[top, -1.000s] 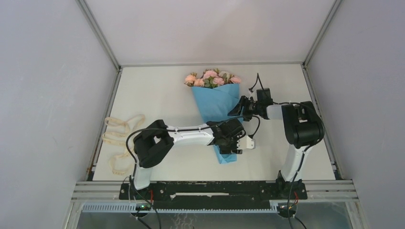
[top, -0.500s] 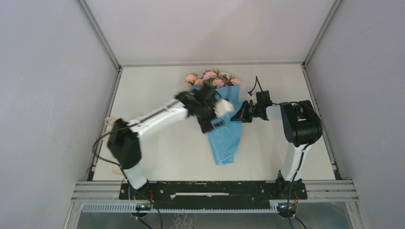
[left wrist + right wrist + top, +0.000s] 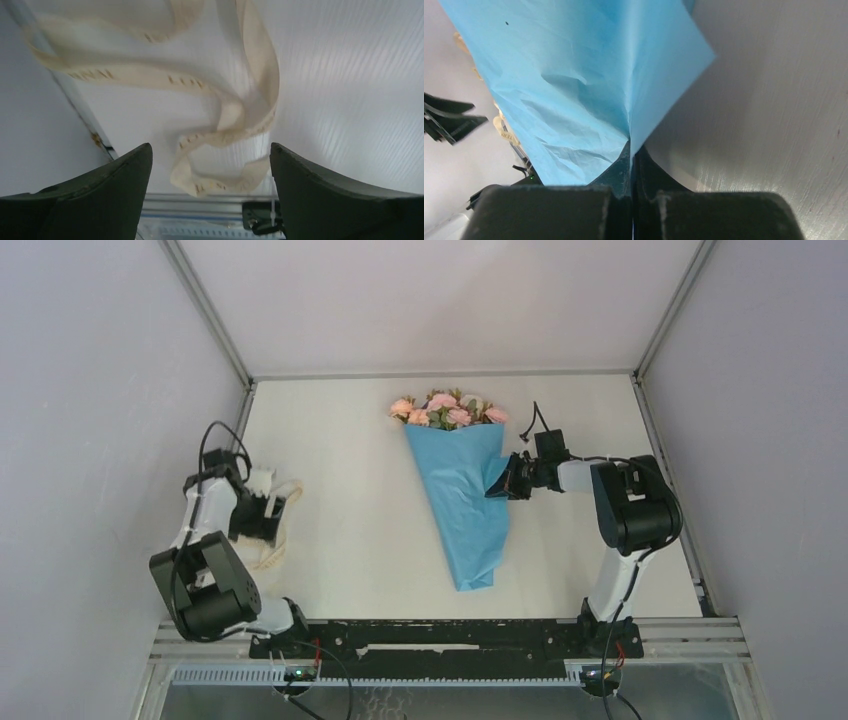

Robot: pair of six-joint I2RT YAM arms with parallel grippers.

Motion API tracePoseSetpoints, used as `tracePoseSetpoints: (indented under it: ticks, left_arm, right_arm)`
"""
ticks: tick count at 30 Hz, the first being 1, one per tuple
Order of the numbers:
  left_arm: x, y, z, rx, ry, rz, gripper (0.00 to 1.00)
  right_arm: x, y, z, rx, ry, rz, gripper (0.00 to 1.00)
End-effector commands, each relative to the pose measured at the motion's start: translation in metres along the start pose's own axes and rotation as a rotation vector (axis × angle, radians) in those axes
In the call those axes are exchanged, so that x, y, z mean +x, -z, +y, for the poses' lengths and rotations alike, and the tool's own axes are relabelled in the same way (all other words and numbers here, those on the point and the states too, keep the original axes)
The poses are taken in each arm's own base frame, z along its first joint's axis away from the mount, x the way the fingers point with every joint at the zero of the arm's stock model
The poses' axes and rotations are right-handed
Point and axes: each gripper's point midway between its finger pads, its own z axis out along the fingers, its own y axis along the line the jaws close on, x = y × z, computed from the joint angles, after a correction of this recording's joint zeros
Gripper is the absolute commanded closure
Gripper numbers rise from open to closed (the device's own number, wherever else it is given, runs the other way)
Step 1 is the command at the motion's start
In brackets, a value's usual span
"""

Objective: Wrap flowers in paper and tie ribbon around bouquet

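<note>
The bouquet lies mid-table: pink and cream flowers (image 3: 445, 408) stick out of the far end of a light-blue paper (image 3: 465, 500) cone that narrows toward the near edge. My right gripper (image 3: 503, 480) is shut on the cone's right edge; in the right wrist view the paper (image 3: 574, 95) fold runs down between the closed fingers (image 3: 624, 165). The cream ribbon (image 3: 272, 540) lies in loose loops at the table's left edge. My left gripper (image 3: 262, 502) hangs open right over it, and the ribbon (image 3: 235, 115) curls between and beyond the spread fingers (image 3: 115, 180), nothing gripped.
A metal frame rail (image 3: 225, 490) borders the table on the left, close to the ribbon. Grey walls enclose the table on three sides. Both arm bases sit on the black bar (image 3: 450, 638) at the near edge.
My left arm let go of the cone's lower part and swung left across the table to the ribbon, opening wide. The right gripper closed on the paper's edge and stayed put.
</note>
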Motion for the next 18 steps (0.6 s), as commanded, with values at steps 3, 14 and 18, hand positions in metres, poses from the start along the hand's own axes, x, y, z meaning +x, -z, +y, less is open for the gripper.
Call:
tracePoseSetpoints:
  ticks: [3, 14, 18]
  left_arm:
    - [0.093, -0.014, -0.005, 0.002, -0.086, 0.182, 0.05]
    - [0.104, -0.054, 0.036, -0.114, 0.005, 0.299, 0.09]
    - [0.106, -0.062, 0.045, -0.157, 0.007, 0.322, 0.11]
  right_arm:
    - [0.002, 0.008, 0.008, 0.028, 0.044, -0.009, 1.00]
    - [0.002, 0.011, 0.018, 0.020, 0.066, -0.015, 1.00]
    - [0.001, 0.014, 0.019, 0.016, 0.073, -0.020, 1.00]
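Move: The near loop of the ribbon lies some 9 cm back from the left hand, about 2 cm to its left and 7 cm below; the ribbon's far loop is roughly 9 cm ahead and 4 cm to its right. The right hand already holds the blue paper's edge; from it the paper bundle's middle is about 7 cm left and 3 cm back, the flowers about 18 cm ahead and 10 cm left. The ribbon's near loop lies around 50 cm left and 21 cm back of it. The right hand keeps its shut pinch on the paper's edge, easing back barely a centimetre. Meanwhile the left hand, fingers still wide open, sweeps back about 10 cm and down some 6 cm to the ribbon's near loop, then edges left while still sinking; its fingertips tilt roughly 20 degrees towards the base. Contact with the ribbon can't be made out. ##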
